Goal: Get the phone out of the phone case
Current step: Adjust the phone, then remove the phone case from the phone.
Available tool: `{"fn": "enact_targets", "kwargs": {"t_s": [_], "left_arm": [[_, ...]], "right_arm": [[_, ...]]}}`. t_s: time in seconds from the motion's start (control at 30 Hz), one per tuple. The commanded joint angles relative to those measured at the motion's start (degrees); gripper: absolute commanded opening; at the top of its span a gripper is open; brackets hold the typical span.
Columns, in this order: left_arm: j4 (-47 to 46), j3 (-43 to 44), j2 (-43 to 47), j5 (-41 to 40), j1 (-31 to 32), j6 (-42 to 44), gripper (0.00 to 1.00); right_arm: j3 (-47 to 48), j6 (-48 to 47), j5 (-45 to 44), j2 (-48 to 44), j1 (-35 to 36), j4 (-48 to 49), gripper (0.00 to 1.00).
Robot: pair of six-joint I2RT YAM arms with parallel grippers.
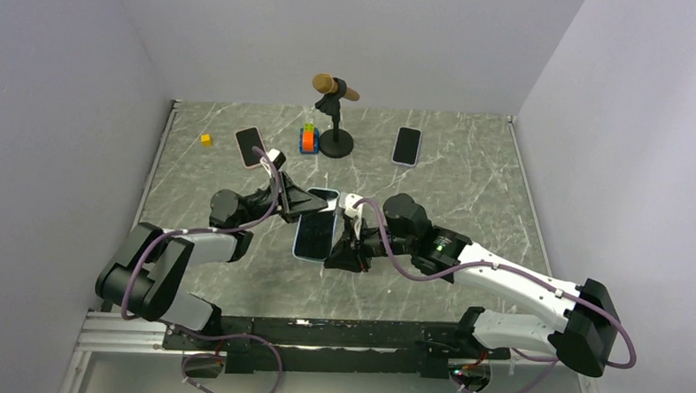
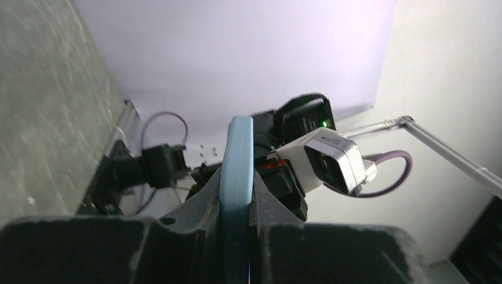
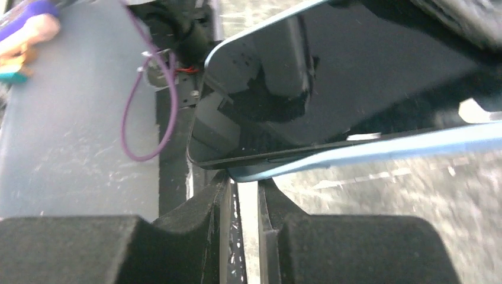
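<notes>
The phone, dark screen up, is held in a light blue phone case in the air above mid-table between both arms. My left gripper is at its far end. In the left wrist view the left gripper is shut on the edge of the phone case, which stands on edge between the jaws. My right gripper is at the near right corner. In the right wrist view the right gripper pinches a corner of the phone case. There the black phone sits lifted slightly out of the case rim.
A microphone on a black stand is at the back centre, with an orange block beside it. A pink-cased phone and a yellow cube lie back left. Another phone lies back right.
</notes>
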State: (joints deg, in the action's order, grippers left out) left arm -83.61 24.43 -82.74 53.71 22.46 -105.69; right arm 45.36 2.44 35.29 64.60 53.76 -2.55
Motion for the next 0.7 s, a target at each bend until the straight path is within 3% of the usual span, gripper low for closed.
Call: {"fn": "enact_targets", "kwargs": {"t_s": [0.0,0.13,0.2,0.33,0.37,0.47,0.53,0.6,0.67], "left_arm": [[2.4,-1.4,5.2,-2.5,3.0,3.4,0.00],[23.9,-0.6,14.3,-6.0,2.4,21.2,0.00],[35.7,1.5,18.7,-7.5,2.3,29.6,0.00],[52.3,5.4,24.2,-10.8,1.6,40.5,0.00],[54.5,5.8,25.1,-11.7,1.1,41.8,0.00],[60.2,5.9,28.8,-17.0,-0.3,45.2,0.00],[62.9,5.3,32.0,-20.7,-1.3,46.6,0.00],[64.6,4.7,34.8,-23.4,-2.1,47.3,0.00],[65.6,4.2,37.0,-25.4,-2.7,47.6,0.00]], "right_arm": [[0.1,3.9,-34.3,-0.2,-1.9,8.7,0.00],[-2.7,17.2,-40.8,-0.2,-2.9,2.2,0.00],[-4.0,24.1,-37.0,0.9,-5.1,-0.7,0.00],[-3.3,28.1,-20.6,3.9,-8.4,-3.5,0.25],[-2.2,28.2,-19.6,4.0,-8.4,-5.4,0.32],[0.3,29.3,-23.5,1.9,-8.8,-11.1,0.66],[1.6,29.5,-24.3,-0.1,-9.4,-13.1,0.84],[2.9,30.1,-23.0,-1.4,-9.9,-13.9,0.91],[4.0,31.1,-19.9,-1.8,-10.2,-13.6,0.91]]}}
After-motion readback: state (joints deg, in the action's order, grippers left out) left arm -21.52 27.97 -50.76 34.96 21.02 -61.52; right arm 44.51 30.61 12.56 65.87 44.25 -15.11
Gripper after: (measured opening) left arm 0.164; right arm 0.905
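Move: The phone in its pale-blue case is already pinched by the left hand near its far end, so its middle lies about 5 cm back and 1 cm right of that hand, nearly level with it. From the right hand the phone's middle is some 7 cm ahead, 4 cm left and slightly higher. The case's near right corner sits right at the right fingertips, about 1 cm left and 1 cm above the hand point. Forward, down and to the right, the right hand swings roughly 8 cm forward, turning some 40 degrees clockwise and rolling; its fingertips come free of the case corner and open wide, and it rises slightly at the end. The left hand keeps its pinch, jogs about 3 cm forward and back, then carries the phone left and a little forward while tilting and turning counter-clockwise. ##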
